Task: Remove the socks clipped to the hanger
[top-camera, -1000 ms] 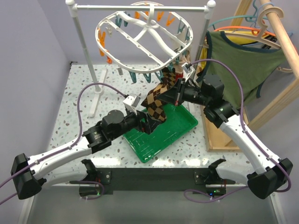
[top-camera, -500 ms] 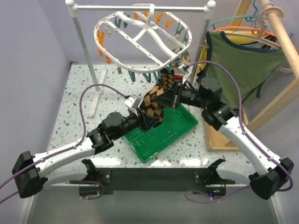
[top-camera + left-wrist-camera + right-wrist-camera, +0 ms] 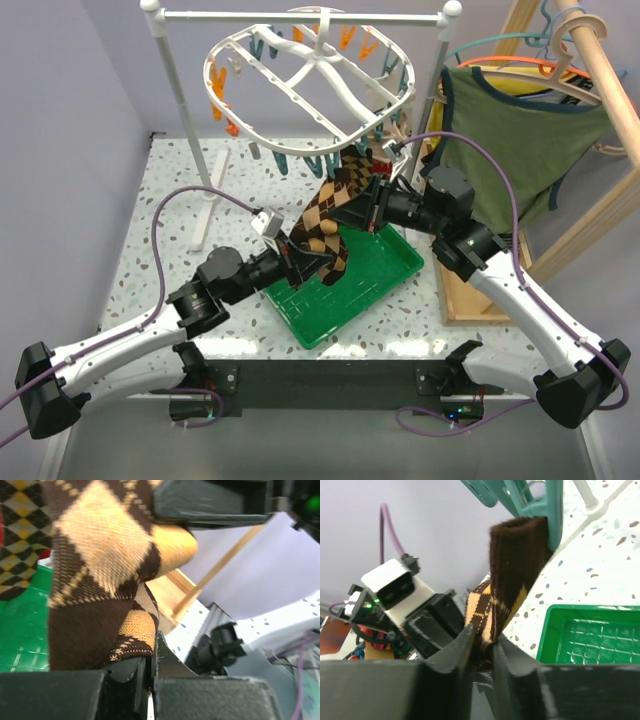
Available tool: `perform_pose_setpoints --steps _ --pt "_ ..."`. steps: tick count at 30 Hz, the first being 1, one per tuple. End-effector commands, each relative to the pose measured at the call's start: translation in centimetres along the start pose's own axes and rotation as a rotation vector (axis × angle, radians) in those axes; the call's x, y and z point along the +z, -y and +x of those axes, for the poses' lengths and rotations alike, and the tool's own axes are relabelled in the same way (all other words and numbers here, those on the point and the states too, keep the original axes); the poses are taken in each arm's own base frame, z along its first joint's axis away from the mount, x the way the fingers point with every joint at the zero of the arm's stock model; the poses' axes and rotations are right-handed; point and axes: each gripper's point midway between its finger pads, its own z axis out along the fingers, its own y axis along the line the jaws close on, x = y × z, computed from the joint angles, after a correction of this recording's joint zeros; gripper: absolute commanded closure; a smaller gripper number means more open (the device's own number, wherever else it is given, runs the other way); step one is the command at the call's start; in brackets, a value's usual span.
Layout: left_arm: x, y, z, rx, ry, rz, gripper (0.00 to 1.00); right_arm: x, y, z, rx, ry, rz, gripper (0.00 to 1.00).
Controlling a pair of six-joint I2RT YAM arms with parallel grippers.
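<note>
One of the socks (image 3: 328, 212), brown-and-tan checkered, hangs slanted from a teal clothespin (image 3: 553, 510) on the white oval hanger (image 3: 210, 70). My left gripper (image 3: 305, 262) is shut on the sock's lower end, high above the green tray (image 3: 385, 272). In the left wrist view the fabric (image 3: 100, 555) bulges over the closed jaws of the left gripper (image 3: 148, 652). My right gripper (image 3: 368, 205) holds the sock higher up, below the pin. In the right wrist view the sock (image 3: 515, 565) fills the narrow gap of the right gripper (image 3: 484, 637), touching both fingers.
The tray's floor (image 3: 20, 630) is empty. The hanger hangs on a white rail stand (image 3: 180, 100). An olive tank top (image 3: 520, 140) on a wooden rack (image 3: 600, 60) stands at the right. Orange and teal pins dangle from the rim.
My left gripper closed on the sock's lower end and rose a little. The right gripper barely moved.
</note>
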Motion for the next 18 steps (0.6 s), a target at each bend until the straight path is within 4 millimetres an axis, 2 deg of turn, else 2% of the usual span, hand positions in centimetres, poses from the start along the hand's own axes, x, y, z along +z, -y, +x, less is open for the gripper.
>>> perform_pose_setpoints --steps 1,4,9,15,18 --pt "-1.4 2.3 0.4 -0.061 -0.026 0.116 1.0 -0.3 0.6 -0.2 -0.064 0.005 0.052 0.73" --pt "-2.2 3.1 1.5 -0.084 -0.073 0.17 1.0 -0.4 1.4 -0.9 -0.102 0.017 0.112 0.64" --pt "-3.1 3.3 2.2 -0.106 -0.089 0.192 1.0 -0.2 1.5 -2.5 -0.182 0.044 0.145 0.54" --pt "-3.0 3.9 2.8 -0.113 -0.117 0.23 1.0 0.3 1.0 -5.2 -0.294 0.096 0.162 0.5" --pt "-2.9 4.1 2.9 -0.117 -0.121 0.24 1.0 0.9 0.9 -6.2 -0.328 0.103 0.166 0.46"
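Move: Between the left fingers is the sock's lower end; its clipped cuff lies roughly 11 cm ahead, 1 cm to the right and 12 cm above, while the green tray's middle is about 6 cm ahead, 4 cm right and 25 cm below. From the right hand, still loosely round the same sock, that cuff is some 4 cm ahead, 3 cm left and 6 cm up; the second sock hangs about 8 cm ahead and 4 cm right, roughly level. Keeping its shut grip on the lower end, the left hand draws the sock back about 5 cm, away from the clip, turning clockwise as it goes. The right fingers spread to about half open and let go of the upper part; that hand dips a little, then goes some 4 cm forward and rises slightly above its starting height, its wrist twisting. ##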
